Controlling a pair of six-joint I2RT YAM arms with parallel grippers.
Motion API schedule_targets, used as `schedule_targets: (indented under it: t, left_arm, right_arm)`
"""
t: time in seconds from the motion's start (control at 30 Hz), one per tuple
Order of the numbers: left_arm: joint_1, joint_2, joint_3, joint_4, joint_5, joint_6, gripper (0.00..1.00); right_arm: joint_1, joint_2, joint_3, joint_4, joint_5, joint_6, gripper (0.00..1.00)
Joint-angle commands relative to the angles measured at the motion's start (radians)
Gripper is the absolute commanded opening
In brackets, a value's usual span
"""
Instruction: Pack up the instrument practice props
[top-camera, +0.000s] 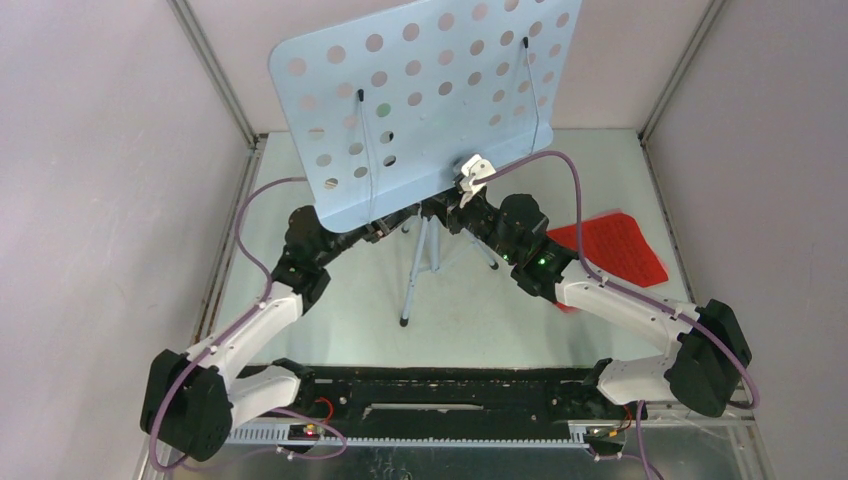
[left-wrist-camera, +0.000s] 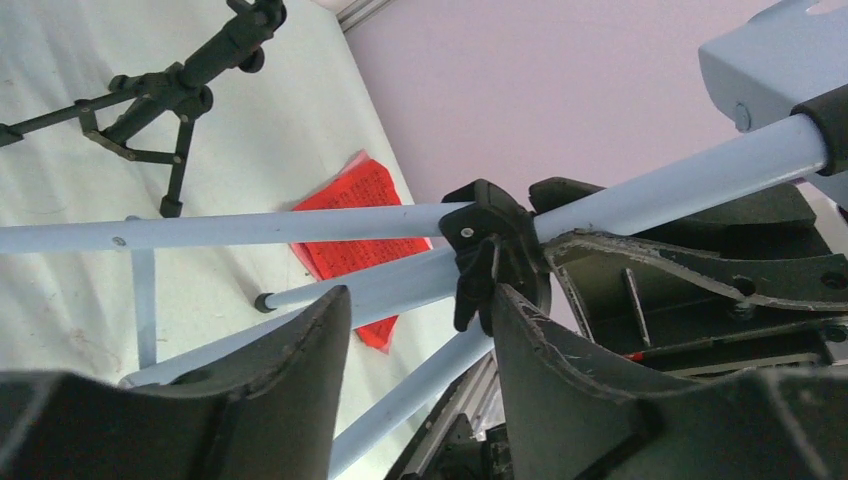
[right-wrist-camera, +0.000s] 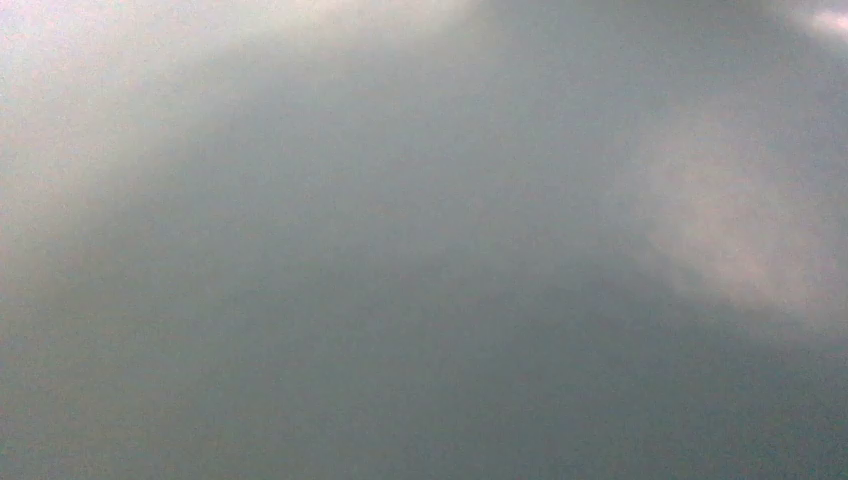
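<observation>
The pale blue perforated music desk tilts on its blue-grey tripod, filling the back middle of the top view. My right gripper sits at the desk's lower lip and looks shut on it; the right wrist view is only grey blur. My left arm reaches under the desk. In the left wrist view, my left gripper is open by the tripod's black hub, with a pale blue leg running between its fingers. A red cloth lies flat to the right. A black mic mount stands further back.
Pale lilac walls with metal corner posts close in the table on the left, back and right. A black rail carrying both arm bases runs along the near edge. The tripod's feet spread over the middle of the table.
</observation>
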Motion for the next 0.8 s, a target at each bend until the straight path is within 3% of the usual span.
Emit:
schedule_targets:
  t: [0.0, 0.4, 0.77]
  left_arm:
    - [-0.013, 0.014, 0.041, -0.028, -0.040, -0.087, 0.55]
    - [-0.015, -0.014, 0.082, -0.010, -0.058, -0.158, 0.43]
    - [-0.027, -0.007, 0.066, -0.021, -0.020, -0.238, 0.08]
  right_arm:
    - [0.013, 0.005, -0.016, -0.081, -0.040, 0.018, 0.00]
    - [0.024, 0.018, -0.016, -0.089, -0.035, 0.020, 0.00]
    - [0.027, 0.020, -0.016, -0.094, -0.036, 0.017, 0.00]
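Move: The leg-clamp knob on the music stand's pole is just off the left hand's fingertips, about 2 cm above, 1 cm ahead and 2 cm right. From the same hand, the black mini tripod stands some 8 cm ahead and 9 cm right, about 22 cm lower; the red sheet music lies roughly 40 cm right, 6 cm back and 27 cm down. For the right hand, the knob is level fore and aft, 1 cm left and some 3 cm below. Upwards by about 2.5 cm, with only a slight drift to the right, the left hand lifts to the music stand's leg-clamp knob while its fingers close from well open to nearly shut and pinch the knob. Its wrist rolls some 10 degrees counter-clockwise as seen from behind the hand. The right hand stays in place, still holding the stand just above the clamp. ##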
